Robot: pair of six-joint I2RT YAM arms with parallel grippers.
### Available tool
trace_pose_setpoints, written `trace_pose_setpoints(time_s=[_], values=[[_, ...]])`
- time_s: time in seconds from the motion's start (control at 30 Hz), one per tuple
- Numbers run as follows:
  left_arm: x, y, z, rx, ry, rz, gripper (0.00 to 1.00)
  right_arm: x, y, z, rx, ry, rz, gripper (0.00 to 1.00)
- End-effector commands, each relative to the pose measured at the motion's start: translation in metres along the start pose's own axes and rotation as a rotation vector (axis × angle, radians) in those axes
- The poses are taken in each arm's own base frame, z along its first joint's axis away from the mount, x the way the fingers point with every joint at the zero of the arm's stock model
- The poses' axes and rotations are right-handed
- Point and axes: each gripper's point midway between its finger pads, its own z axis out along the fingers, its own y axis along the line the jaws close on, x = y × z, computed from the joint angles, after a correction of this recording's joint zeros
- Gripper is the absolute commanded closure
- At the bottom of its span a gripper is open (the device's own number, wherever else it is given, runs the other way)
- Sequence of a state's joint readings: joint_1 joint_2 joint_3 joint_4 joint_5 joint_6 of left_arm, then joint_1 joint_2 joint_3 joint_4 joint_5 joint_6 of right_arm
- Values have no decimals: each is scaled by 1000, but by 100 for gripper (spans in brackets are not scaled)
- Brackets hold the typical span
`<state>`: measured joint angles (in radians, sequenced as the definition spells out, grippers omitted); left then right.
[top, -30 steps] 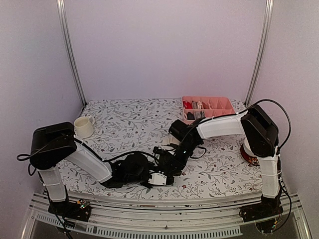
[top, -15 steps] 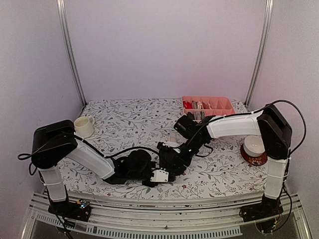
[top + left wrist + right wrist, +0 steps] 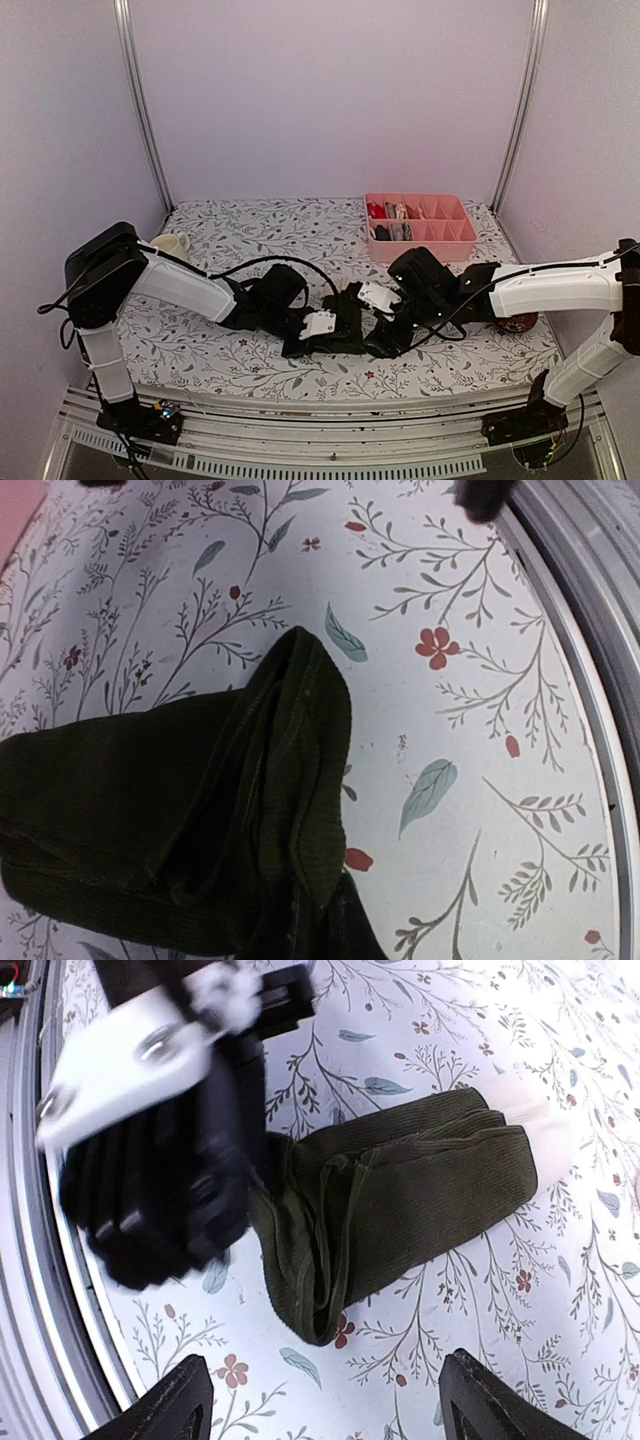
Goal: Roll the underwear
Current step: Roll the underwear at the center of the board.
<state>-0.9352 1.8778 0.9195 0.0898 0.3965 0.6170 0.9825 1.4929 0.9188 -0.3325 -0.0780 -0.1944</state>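
The dark olive underwear (image 3: 400, 1195) lies folded into a long band on the flowered table, dark and hard to make out from above (image 3: 353, 338). My left gripper (image 3: 322, 922) is shut on one end of the underwear (image 3: 180, 810), and the right wrist view shows its black body at that same end (image 3: 165, 1160). My right gripper (image 3: 336, 1405) stands open just off the band's edge, its fingertips (image 3: 185, 1400) apart over bare table, holding nothing. From above, the left gripper (image 3: 335, 328) and the right gripper (image 3: 390, 340) meet at mid-table.
A pink divided tray (image 3: 455, 232) at the back right holds rolled red, whitish and dark garments. A cream mug (image 3: 170, 243) stands behind the left arm. A red plate (image 3: 518, 323) peeks out behind the right forearm. The metal table rail (image 3: 590, 650) runs close by.
My right gripper opened, let go of the cloth and drew back to the right as it rose. My left gripper shut on the underwear.
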Motion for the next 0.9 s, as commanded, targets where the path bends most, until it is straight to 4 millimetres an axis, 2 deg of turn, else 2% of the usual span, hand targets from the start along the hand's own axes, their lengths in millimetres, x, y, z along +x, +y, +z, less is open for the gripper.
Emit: trace_pose_setpoints(time_s=[0.0, 0.13, 0.4, 0.47, 0.57, 0.67, 0.73, 0.87], values=[[13, -22, -6, 247, 17, -209, 100, -11, 1, -11, 180, -128, -99, 19], [17, -15, -3, 355, 15, -341, 100, -9, 30, -9, 225, -186, -268, 19], [23, -11, 1, 525, -7, -540, 100, -12, 68, 11, 235, -217, -535, 23], [23, -11, 0, 567, -20, -583, 100, -14, 69, 21, 242, -195, -586, 31], [27, -8, 2, 580, -19, -619, 100, -17, 64, 36, 282, -159, -639, 57], [30, -7, 3, 589, -13, -642, 100, -16, 62, 49, 304, -122, -688, 70], [32, -7, 5, 596, -7, -657, 100, -14, 59, 56, 322, -104, -706, 74], [34, -7, 6, 605, -2, -671, 100, -6, 50, 67, 342, -62, -719, 74]])
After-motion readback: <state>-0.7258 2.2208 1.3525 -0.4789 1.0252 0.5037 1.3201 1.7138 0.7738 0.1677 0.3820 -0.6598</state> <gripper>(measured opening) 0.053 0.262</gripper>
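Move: The left fingers are shut on the left end of the underwear's rolled near edge; the roll's right end lies about 11 cm to their right, level fore and aft. From the open right gripper, that right end is some 4 cm left and 8 cm below. The white waistband is about 17 cm ahead and 8 cm left of the right gripper, the pink box some 33 cm ahead and 10 cm right, the table's front edge about 12 cm back. Keep the left grip on the roll's end and twist it some 45 degrees almost in place, knuckles going forward so the tips swing back under. Meanwhile bring the right gripper about 6 cm back, then leftward, down and slightly forward to just behind the near roll, swinging its fingers to point forward and closing them from wide to about a quarter open, short of the cloth. ##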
